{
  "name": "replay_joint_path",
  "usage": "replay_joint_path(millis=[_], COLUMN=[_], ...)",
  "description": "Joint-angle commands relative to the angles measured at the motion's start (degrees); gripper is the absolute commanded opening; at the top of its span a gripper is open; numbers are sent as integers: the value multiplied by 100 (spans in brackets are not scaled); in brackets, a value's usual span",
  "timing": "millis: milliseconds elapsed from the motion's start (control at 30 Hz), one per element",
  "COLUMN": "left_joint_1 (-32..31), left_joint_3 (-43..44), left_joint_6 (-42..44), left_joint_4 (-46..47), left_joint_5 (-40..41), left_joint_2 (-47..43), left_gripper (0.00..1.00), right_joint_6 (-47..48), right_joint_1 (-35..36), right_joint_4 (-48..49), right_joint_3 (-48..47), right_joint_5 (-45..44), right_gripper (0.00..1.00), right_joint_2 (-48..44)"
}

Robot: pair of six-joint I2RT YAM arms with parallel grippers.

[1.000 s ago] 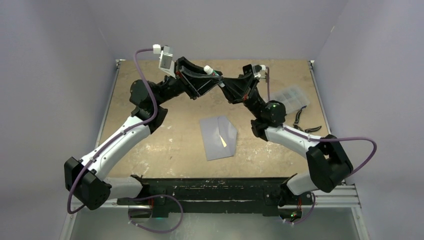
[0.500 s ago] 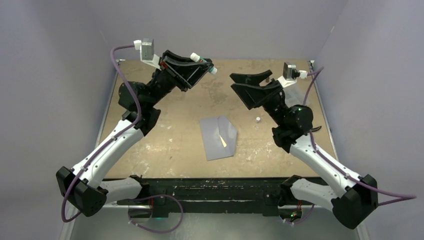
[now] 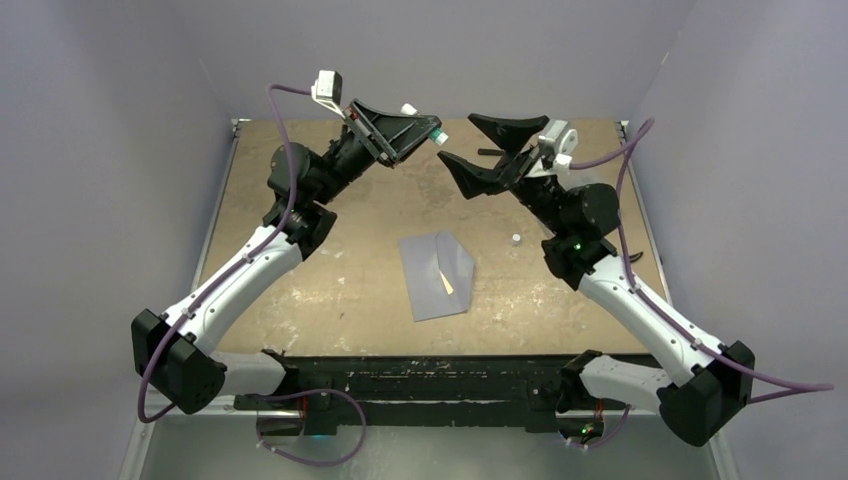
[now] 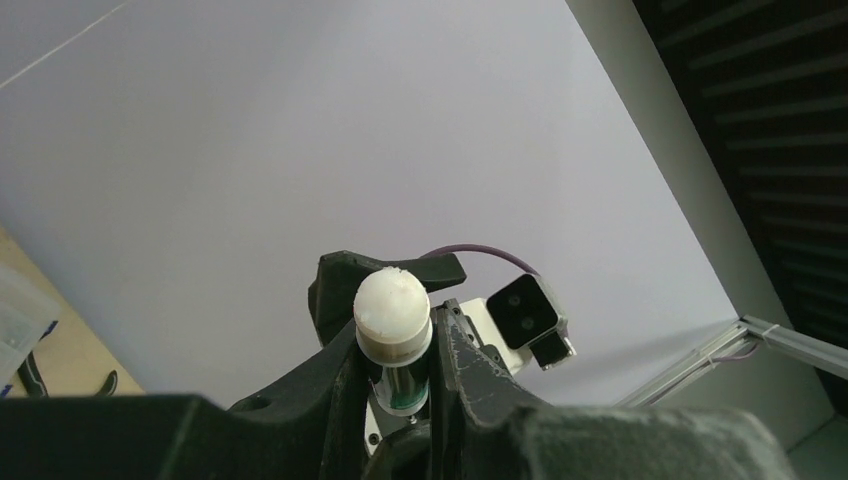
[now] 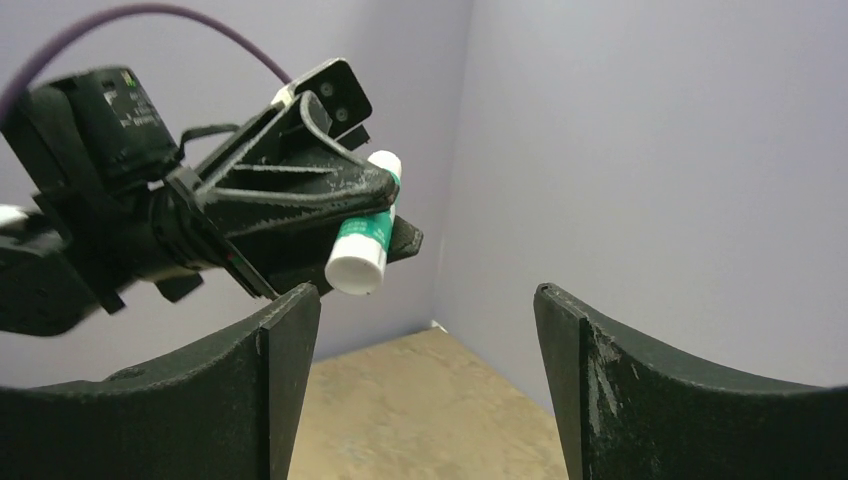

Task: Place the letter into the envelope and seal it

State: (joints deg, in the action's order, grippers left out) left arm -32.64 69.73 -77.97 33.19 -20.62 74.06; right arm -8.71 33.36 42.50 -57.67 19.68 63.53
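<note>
The grey-blue envelope (image 3: 437, 275) lies flat mid-table. A thin cream strip of the letter (image 3: 445, 281) shows at its flap edge; the rest of the letter is hidden inside. My left gripper (image 3: 415, 122) is raised over the far side of the table, shut on a green-and-white glue stick (image 3: 434, 132). The left wrist view shows the stick's (image 4: 393, 310) white glue end between my left gripper's (image 4: 395, 375) fingers. My right gripper (image 3: 462, 140) hangs open just right of it, empty. In the right wrist view the glue stick (image 5: 362, 240) sits beyond my right gripper's (image 5: 425, 300) left finger.
A small white cap (image 3: 515, 239) lies on the table right of the envelope. Black pliers (image 4: 30, 375) and a clear plastic box (image 4: 15, 310) sit at the far right of the table. Lavender walls enclose the table on three sides.
My right gripper opened and drew away from the glue stick, then swung back toward it. The small white cap now lies on the table. My left gripper kept the stick and stayed raised.
</note>
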Motion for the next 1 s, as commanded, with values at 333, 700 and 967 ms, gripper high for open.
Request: replay_joint_path(millis=[333, 700, 967], left_joint_1=[21, 21, 21], left_joint_3=[186, 101, 42], left_joint_6=[-354, -298, -353], left_joint_4=[-202, -94, -100], left_joint_5=[5, 78, 32], left_joint_2=[-136, -275, -227], left_gripper=[0, 0, 0], right_joint_6=[1316, 1661, 1624], right_joint_1=[255, 317, 335], right_joint_4=[178, 21, 145], right_joint_3=[-766, -754, -912], right_joint_5=[354, 535, 527], right_gripper=[56, 52, 40], right_joint_2=[384, 523, 618])
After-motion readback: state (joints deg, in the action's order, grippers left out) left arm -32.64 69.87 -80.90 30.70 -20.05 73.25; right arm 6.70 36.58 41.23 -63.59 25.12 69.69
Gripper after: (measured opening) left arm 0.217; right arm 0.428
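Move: The uncapped glue stick is still in the left fingers, at the left hand point itself. From the open right hand, the stick's middle is about 5 cm left, 1 cm ahead and 2 cm higher; its near white end points at the right fingers. From the right hand, the envelope lies some 2 cm left and 2 cm back, and the loose cap about 15 cm right and 7 cm ahead, both on the table roughly 47 cm below. Bring the right gripper left about 3.5 cm to the near white end of the glue stick, rising a centimetre or two on the way and sinking back, while rolling the wrist some 15 degrees about the fingers. Narrow the fingers from wide open to about half so they straddle that end. Keep the left gripper almost still and holding the stick. ##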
